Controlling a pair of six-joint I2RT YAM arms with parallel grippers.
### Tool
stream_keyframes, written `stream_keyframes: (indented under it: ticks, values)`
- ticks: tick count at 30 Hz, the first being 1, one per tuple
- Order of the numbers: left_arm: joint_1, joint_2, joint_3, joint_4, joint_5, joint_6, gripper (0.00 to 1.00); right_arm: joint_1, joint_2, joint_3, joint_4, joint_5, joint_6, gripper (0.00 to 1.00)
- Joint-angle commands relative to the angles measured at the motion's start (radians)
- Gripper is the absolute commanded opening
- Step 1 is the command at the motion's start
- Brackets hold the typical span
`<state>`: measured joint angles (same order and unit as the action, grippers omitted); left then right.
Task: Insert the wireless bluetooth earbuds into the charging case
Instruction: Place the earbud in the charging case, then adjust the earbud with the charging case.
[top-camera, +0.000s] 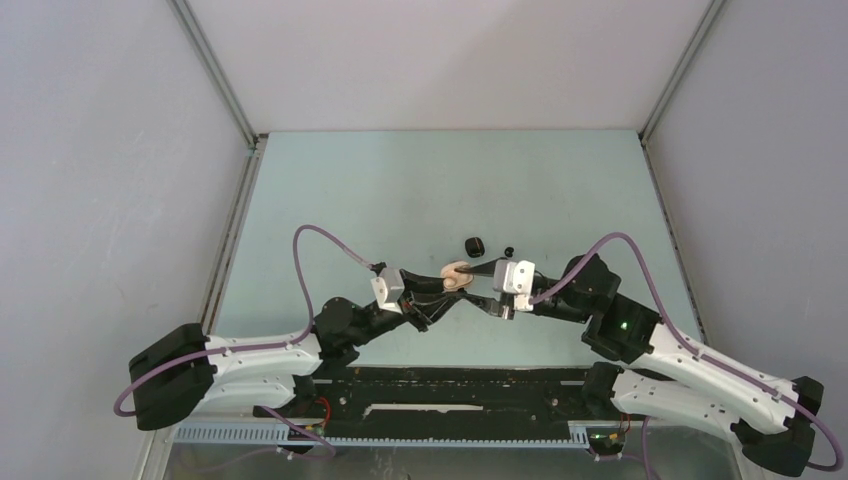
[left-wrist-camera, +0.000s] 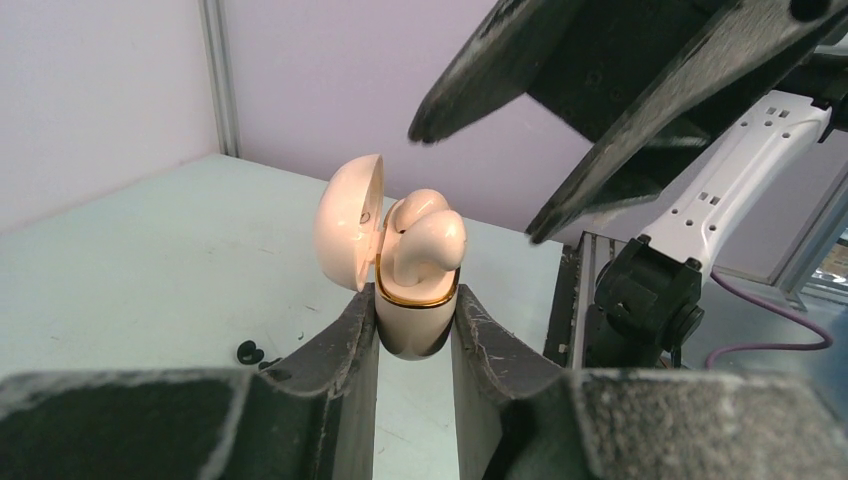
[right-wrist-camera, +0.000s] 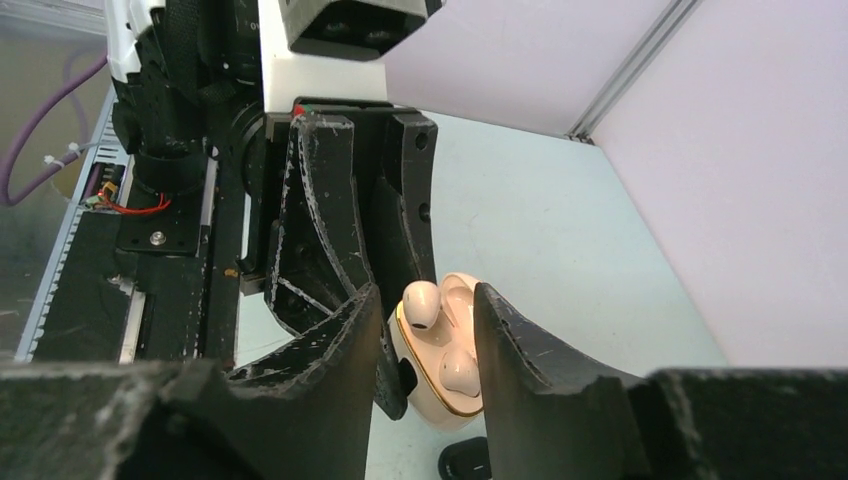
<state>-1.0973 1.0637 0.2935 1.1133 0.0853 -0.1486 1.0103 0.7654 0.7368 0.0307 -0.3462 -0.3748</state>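
My left gripper (left-wrist-camera: 415, 340) is shut on the lower body of a cream charging case (left-wrist-camera: 413, 322) with a gold rim and holds it upright, lid (left-wrist-camera: 350, 222) swung open. Two cream earbuds (left-wrist-camera: 427, 238) sit in the case; in the right wrist view one earbud (right-wrist-camera: 421, 303) stands higher than the other (right-wrist-camera: 461, 371). My right gripper (right-wrist-camera: 428, 292) is open just above the case (right-wrist-camera: 436, 398), its fingers either side of the earbuds with gaps showing. In the top view the case (top-camera: 456, 275) sits between the left gripper (top-camera: 438, 291) and the right gripper (top-camera: 487, 274).
A small black case (top-camera: 475, 245) and a tiny black earbud (top-camera: 509, 250) lie on the pale green table (top-camera: 400, 190) just beyond the grippers. In the left wrist view that earbud appears left of my left fingers. Grey walls enclose the table on three sides.
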Motion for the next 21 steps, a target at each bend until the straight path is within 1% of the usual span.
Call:
stream_keyframes:
  ticks: [1, 3, 5, 7, 9, 13, 16, 21]
  values:
    - [-0.006, 0.002, 0.003, 0.056, 0.017, 0.023, 0.00, 0.004, -0.018, 0.100, -0.099, -0.041, 0.003, 0.46]
    - [-0.006, 0.007, 0.003, 0.056, 0.019, 0.025, 0.00, 0.001, -0.014, 0.130, -0.132, -0.026, 0.014, 0.61]
    - [-0.006, 0.014, 0.003, 0.055, 0.027, 0.032, 0.00, -0.016, 0.013, 0.176, -0.180, 0.019, 0.065, 0.77]
    - [-0.006, 0.019, 0.001, 0.047, 0.036, 0.042, 0.00, -0.063, 0.065, 0.251, -0.299, -0.008, 0.100, 0.88]
    - [-0.006, 0.022, -0.001, 0.029, 0.047, 0.056, 0.00, -0.104, 0.119, 0.323, -0.440, -0.081, 0.087, 0.91]
    - [-0.006, 0.031, -0.002, -0.004, 0.072, 0.086, 0.00, -0.132, 0.187, 0.398, -0.652, -0.139, 0.040, 0.96]
    - [-0.007, 0.035, -0.010, -0.010, 0.083, 0.105, 0.00, -0.155, 0.214, 0.407, -0.698, -0.198, 0.056, 0.97]
    - [-0.007, 0.035, -0.012, -0.025, 0.095, 0.122, 0.00, -0.171, 0.246, 0.406, -0.690, -0.218, 0.094, 0.97]
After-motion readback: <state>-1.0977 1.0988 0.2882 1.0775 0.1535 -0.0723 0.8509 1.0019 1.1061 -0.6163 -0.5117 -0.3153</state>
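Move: The open white charging case, with both earbuds already in it and one standing proud, lies just off the right hand's fingertips: about 2 cm to the left, 1 cm ahead and 3 cm below. On the table some 20 cm below the right hand, the oval black case is roughly 10 cm ahead and level sideways, the square black case about 17 cm ahead and 4 cm right. The left hand already grips the charging case, its middle about 2 cm above the pads and 1 cm ahead and right. The right hand backs up off the case by some 3 cm while its part-open fingers spread almost fully, then sinks about 7 cm, drifting a little left, as the wrist tips the fingers down and rolls some 30 degrees in all, bringing them to either side of the case, one finger forward of it and one behind. The left hand keeps its grip on the case and eases down with it by a couple of centimetres, tilting only slightly. ##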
